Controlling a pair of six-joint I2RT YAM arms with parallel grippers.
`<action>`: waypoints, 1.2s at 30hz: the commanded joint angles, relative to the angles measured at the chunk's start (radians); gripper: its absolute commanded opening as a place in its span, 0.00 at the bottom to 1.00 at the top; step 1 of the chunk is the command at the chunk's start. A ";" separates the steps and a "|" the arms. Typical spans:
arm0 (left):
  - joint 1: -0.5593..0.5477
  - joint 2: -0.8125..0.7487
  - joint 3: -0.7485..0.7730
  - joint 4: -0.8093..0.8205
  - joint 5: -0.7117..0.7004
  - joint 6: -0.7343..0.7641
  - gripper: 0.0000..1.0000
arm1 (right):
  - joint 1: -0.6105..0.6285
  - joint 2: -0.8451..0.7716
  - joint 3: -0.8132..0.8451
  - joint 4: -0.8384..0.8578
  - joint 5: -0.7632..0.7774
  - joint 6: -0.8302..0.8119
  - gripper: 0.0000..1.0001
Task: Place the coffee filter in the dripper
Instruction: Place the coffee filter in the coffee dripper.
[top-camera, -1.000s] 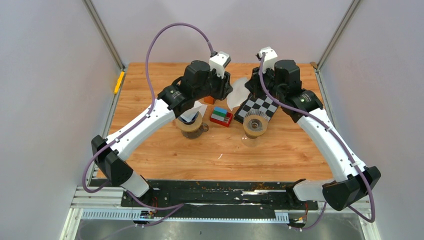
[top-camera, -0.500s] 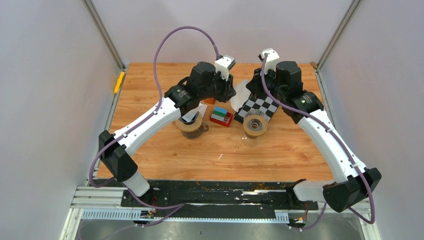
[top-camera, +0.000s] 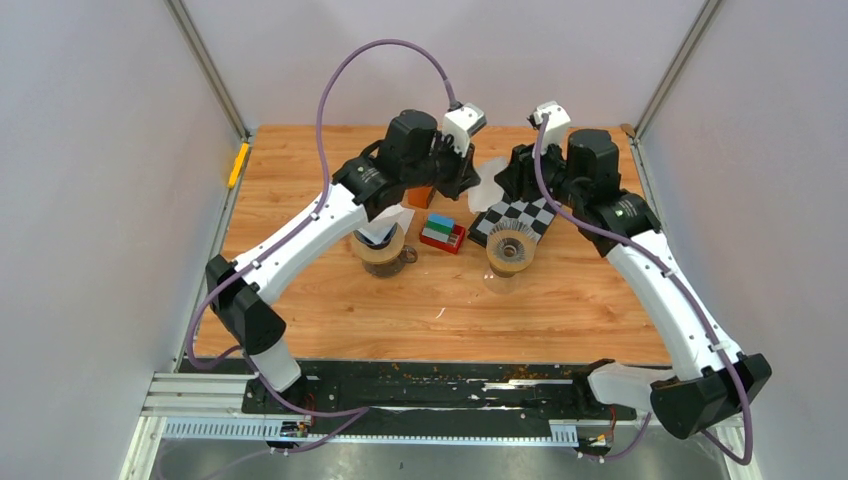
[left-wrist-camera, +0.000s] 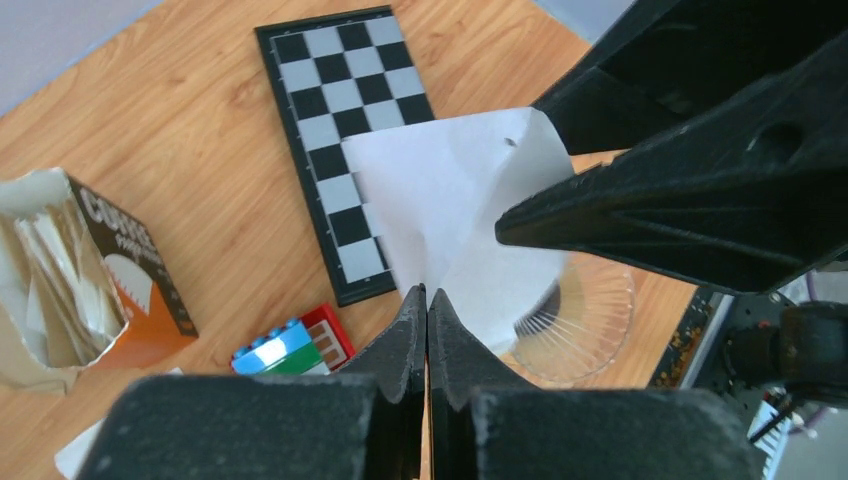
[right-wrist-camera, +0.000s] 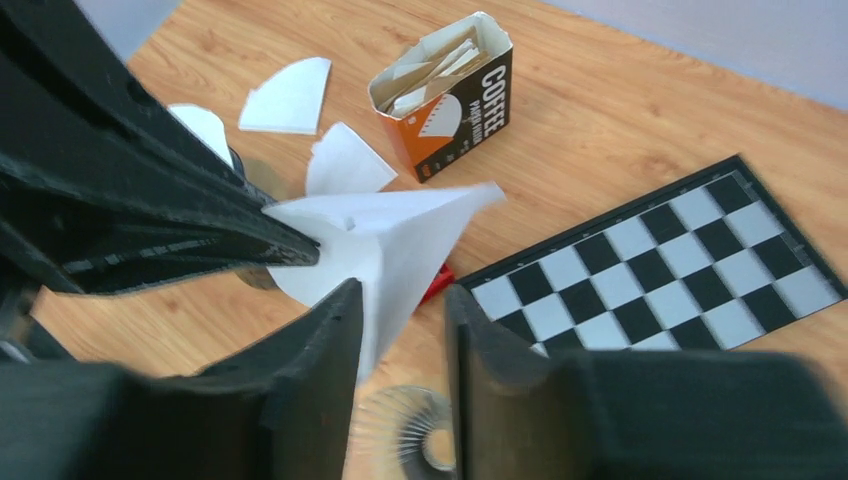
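Observation:
My left gripper (top-camera: 468, 177) is shut on a white paper coffee filter (top-camera: 485, 184) and holds it in the air above the table's back middle. In the left wrist view the filter (left-wrist-camera: 455, 210) fans out from the closed fingertips (left-wrist-camera: 427, 297). My right gripper (top-camera: 506, 178) is open; in its wrist view (right-wrist-camera: 403, 320) the filter's (right-wrist-camera: 385, 240) lower edge hangs between its fingers, untouched by the right one. The clear ribbed dripper (top-camera: 511, 246) stands on the table below, also in both wrist views (left-wrist-camera: 585, 320) (right-wrist-camera: 410, 445).
A black-and-white checkerboard (top-camera: 517, 217) lies behind the dripper. A red, blue and green brick block (top-camera: 441, 233) sits left of it. An orange coffee filter box (right-wrist-camera: 447, 95) stands open, with loose filters (right-wrist-camera: 290, 95) nearby. A brown cup (top-camera: 381, 247) holds another filter.
My left gripper has moved slightly to the right and taken the filter from the right gripper. The right gripper has shifted slightly right and to the front. The dripper has not moved.

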 joint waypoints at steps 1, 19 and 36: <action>-0.004 0.038 0.125 -0.119 0.163 0.124 0.00 | -0.032 -0.091 -0.017 0.003 -0.072 -0.105 0.46; -0.075 0.249 0.583 -0.738 0.273 0.435 0.00 | -0.168 -0.350 -0.019 -0.213 -0.134 -0.289 0.73; -0.159 0.404 0.796 -0.856 0.143 0.487 0.00 | -0.223 -0.402 -0.095 -0.256 -0.088 -0.299 0.72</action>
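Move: The left hand grips the coffee filter. The dripper it is meant for, standing on its glass server, lies about 7 cm back, 7 cm to the right and 17 cm below that hand. The toy blocks are some 6 cm to the hand's left and 1 cm ahead, the chessboard's middle 12 cm right and 6 cm ahead, both roughly 30 cm down. From the right hand, the dripper is about 8 cm back, 4 cm right and 17 cm below. Back by some 8 cm and finally sinking a few centimetres, the left hand draws the filter towards the dripper, turning clockwise about 30 degrees and rolling its left side up, fingers staying shut on the paper. The right fingers, already parting, open wide; that hand backs off right and backwards from the filter, rising before easing down a little. ##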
